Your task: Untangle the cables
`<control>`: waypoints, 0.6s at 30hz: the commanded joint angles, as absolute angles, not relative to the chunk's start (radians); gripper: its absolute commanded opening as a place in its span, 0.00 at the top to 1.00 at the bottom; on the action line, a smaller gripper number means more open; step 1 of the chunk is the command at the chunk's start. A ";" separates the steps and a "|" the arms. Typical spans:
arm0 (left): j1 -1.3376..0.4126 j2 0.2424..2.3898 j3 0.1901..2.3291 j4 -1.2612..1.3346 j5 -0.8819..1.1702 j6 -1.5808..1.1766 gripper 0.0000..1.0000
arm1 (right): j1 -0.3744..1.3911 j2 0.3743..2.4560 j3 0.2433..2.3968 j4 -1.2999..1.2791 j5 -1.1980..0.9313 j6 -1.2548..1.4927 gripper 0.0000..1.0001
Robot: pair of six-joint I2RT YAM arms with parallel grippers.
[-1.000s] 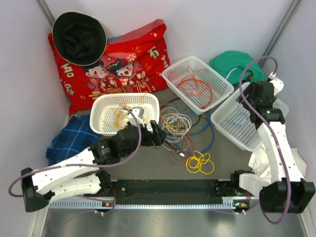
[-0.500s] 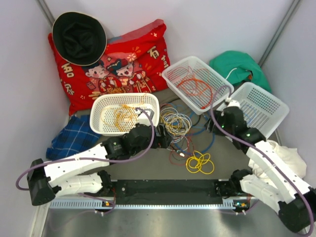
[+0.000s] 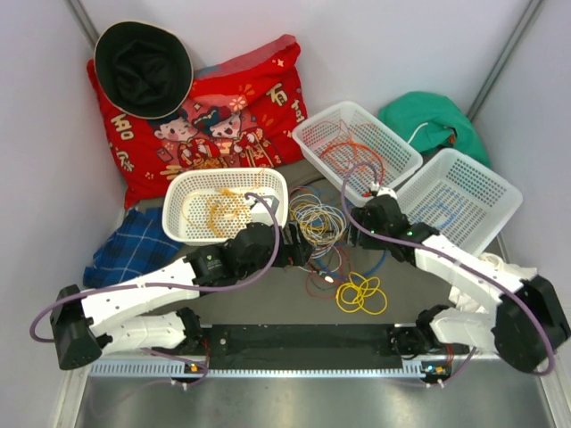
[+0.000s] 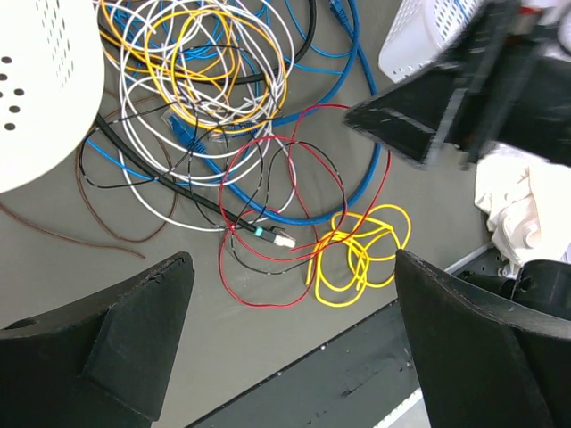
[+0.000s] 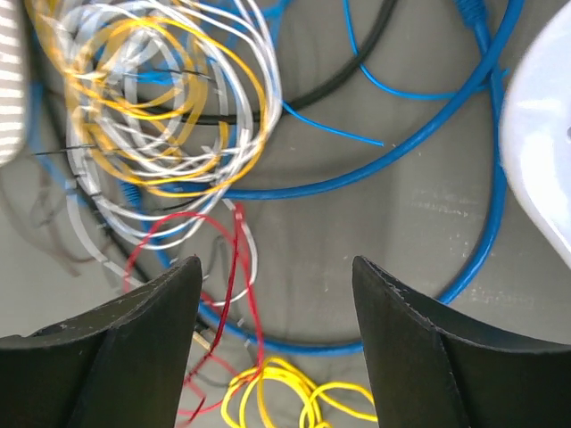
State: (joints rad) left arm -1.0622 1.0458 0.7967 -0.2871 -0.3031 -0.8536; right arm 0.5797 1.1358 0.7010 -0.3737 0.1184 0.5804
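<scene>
The cables [image 3: 319,234] lie in a tangled heap in the middle of the table: a white and orange coil [image 4: 196,80], blue cable [image 4: 357,134], a red loop [image 4: 294,205] and a yellow coil [image 3: 361,294]. My left gripper [image 3: 299,250] hovers at the heap's left edge, open [image 4: 292,260] above the red loop and yellow coil, holding nothing. My right gripper [image 3: 357,223] hangs over the heap's right side, open [image 5: 275,263] above a red wire [image 5: 234,267] and the blue cable [image 5: 482,223], also holding nothing.
A white oval basket [image 3: 175,218] holds orange wires. A rectangular basket [image 3: 314,156] holds red and orange wires, another [image 3: 482,192] at the right holds a blue one. Red cushion [image 3: 214,116], black hat [image 3: 143,62], plaid cloth [image 3: 125,250], green cloth [image 3: 428,116] and white cloth [image 3: 500,267] ring the area.
My right arm has swung from over the right basket down and left to the heap. My left gripper has edged right, closer to the heap.
</scene>
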 commanded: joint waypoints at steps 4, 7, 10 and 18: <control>-1.063 1.054 0.830 -0.287 -0.299 -0.887 0.03 | 0.589 1.320 0.753 -0.241 0.175 0.569 0.32; -1.063 1.057 0.828 -0.293 -0.299 -0.893 0.03 | 0.598 1.374 0.798 -0.218 0.181 0.531 0.32; -1.063 1.054 0.827 -0.299 -0.304 -0.897 0.03 | 0.626 1.403 0.840 -0.183 0.179 0.497 0.32; -1.063 1.039 0.821 -0.319 -0.324 -0.913 0.03 | 0.727 1.523 0.923 -0.161 0.193 0.410 0.32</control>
State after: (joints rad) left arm -1.0622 1.0546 0.7967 -0.3195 -0.3050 -0.8936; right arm 0.6815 1.4757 0.8768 -0.2146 0.1749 0.4702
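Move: The white-and-yellow cable bundle lies about 4 cm ahead of the right gripper and 9 cm to its left, some 7 cm below. Of the right hand's other neighbours, the small red loop is about 10 cm back and 6 cm left, the yellow coil 15 cm back and 3 cm right, and the red-cable basket some 21 cm ahead and 2 cm right. From the left gripper the bundle is about 6 cm ahead, 4 cm right and 16 cm down. Dip the right gripper about 5 cm while easing forward, then sweep it left and forward to the right-hand part of the white-and-yellow bundle, climbing back nearly 3 cm on the way; make it roughly 6 cm left overall. Keep the fingers partly open and let the wrist turn slightly counter-clockwise. ##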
